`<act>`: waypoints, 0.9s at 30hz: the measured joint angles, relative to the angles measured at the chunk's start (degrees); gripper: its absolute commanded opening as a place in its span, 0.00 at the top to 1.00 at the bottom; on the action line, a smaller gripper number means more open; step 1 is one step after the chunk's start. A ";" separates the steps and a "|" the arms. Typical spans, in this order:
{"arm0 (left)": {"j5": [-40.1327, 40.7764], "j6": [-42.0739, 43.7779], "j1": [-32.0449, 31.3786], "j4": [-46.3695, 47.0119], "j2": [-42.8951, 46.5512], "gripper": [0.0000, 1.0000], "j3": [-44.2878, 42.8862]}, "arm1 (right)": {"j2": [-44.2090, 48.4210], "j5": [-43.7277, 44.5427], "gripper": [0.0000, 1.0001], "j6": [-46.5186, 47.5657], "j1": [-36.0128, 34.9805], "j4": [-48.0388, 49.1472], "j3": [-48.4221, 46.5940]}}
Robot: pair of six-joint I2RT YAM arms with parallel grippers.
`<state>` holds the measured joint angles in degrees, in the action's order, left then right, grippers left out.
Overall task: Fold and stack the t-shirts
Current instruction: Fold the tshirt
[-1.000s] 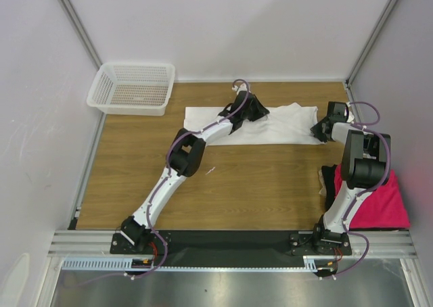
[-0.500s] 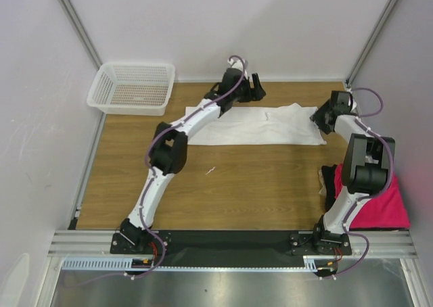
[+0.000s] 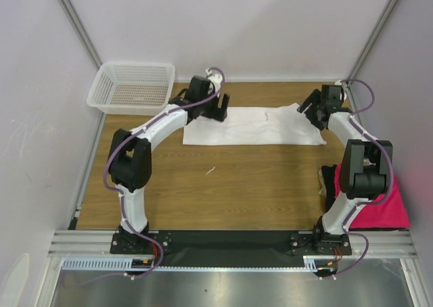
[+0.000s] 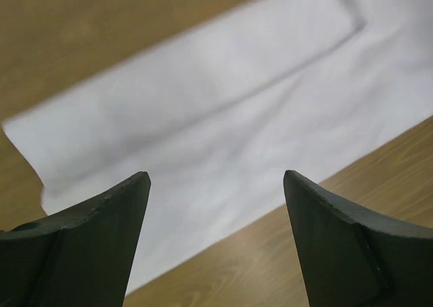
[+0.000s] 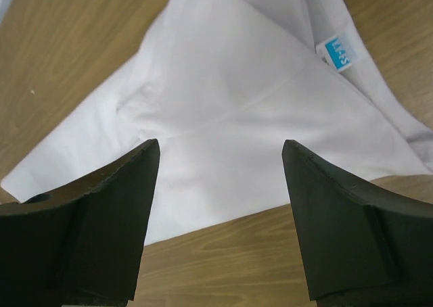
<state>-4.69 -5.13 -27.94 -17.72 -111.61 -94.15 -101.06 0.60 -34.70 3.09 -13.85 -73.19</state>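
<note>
The white t-shirt (image 3: 254, 126) lies flat as a long folded strip across the far part of the table, its blue-white tag (image 5: 336, 53) showing in the right wrist view. My left gripper (image 3: 219, 108) hovers over the strip's left end, open and empty, with the white cloth (image 4: 223, 97) below its fingers. Above the right end my right gripper (image 3: 309, 108) is also open, holding nothing, the white cloth (image 5: 223, 111) beneath it. A magenta-pink t-shirt (image 3: 380, 205) lies at the right edge on top of a black one (image 3: 329, 185).
A white mesh basket (image 3: 132, 88) stands at the far left corner. Bare wooden table (image 3: 237, 185) lies between the white strip and the arm bases. Grey walls close in the left, far and right sides.
Both grippers have opened and let go of the white t-shirt. The left one moved from the strip's middle to its left end; the right one rose a little and stayed over the right end.
</note>
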 measured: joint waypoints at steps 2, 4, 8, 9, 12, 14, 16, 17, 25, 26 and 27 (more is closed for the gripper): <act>0.17 1.88 0.24 -1.70 -0.94 0.14 3.78 | -0.39 -0.02 0.21 -0.48 -0.39 0.00 1.14; 0.48 2.82 0.24 -3.17 -2.43 0.15 5.57 | -1.16 0.00 0.21 -0.87 -0.68 0.00 1.75; 0.72 2.60 0.44 -2.91 -4.31 0.15 6.38 | -3.32 0.17 0.21 -1.29 -1.33 0.46 2.49; 0.98 2.49 0.50 -2.62 -4.50 0.15 6.40 | -3.98 0.22 0.22 -1.29 -1.53 0.81 2.49; 1.57 1.90 0.79 -1.57 -4.66 0.15 6.47 | -5.92 0.31 0.22 -1.33 -1.92 1.57 2.49; 1.77 1.44 0.96 -0.81 -4.66 0.15 6.73 | -7.43 0.46 0.22 -1.36 -2.14 2.05 2.40; 2.29 0.52 1.09 0.15 -4.66 0.15 7.65 | -9.03 0.50 0.22 -1.49 -2.29 2.21 2.19; 2.62 -0.09 1.16 0.48 -4.66 0.15 8.31 | -9.53 0.59 0.23 -1.57 -2.40 2.32 1.88; 2.69 -8.35 2.27 0.68 -5.75 0.16 12.61 | -12.24 1.16 0.23 -1.60 -2.40 3.02 -1.64; 2.64 -9.27 2.32 0.81 -5.75 0.17 13.29 | -12.46 1.18 0.23 -1.53 -2.40 3.02 -1.84; 2.84 -10.40 2.32 1.84 -5.57 0.17 14.01 | -12.85 1.22 0.23 -1.44 -2.40 2.97 -2.27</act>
<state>-1.85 -15.53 -25.63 -15.88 -117.19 -80.14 -113.91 1.83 -36.14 0.69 -10.87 -75.46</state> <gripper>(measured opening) 0.837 0.773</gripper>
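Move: The t-shirt lies as a long strip below both hands. From the left hand its left end is about 15 cm to the left, level fore and aft, some 15 cm down; the white basket stands roughly 33 cm left, 9 cm farther out and 12 cm lower. From the right hand the t-shirt's right end is some 6 cm to the right, level fore and aft, 10 cm down, with the neck label about 6 cm right, 7 cm ahead and 10 cm below. Down onto the t-shirt from both sides, fingers held wide open. The left hand drops about 14 cm in two stages with a brief pause between, drawing back and left towards the strip's near left corner while it tips some 20 degrees steeper and turns a little counter-clockwise. The right hand sinks about 8 cm over the right part, tipping slightly steeper, then levels off and eases forward 2 cm; whether either touches cloth can't be seen. ##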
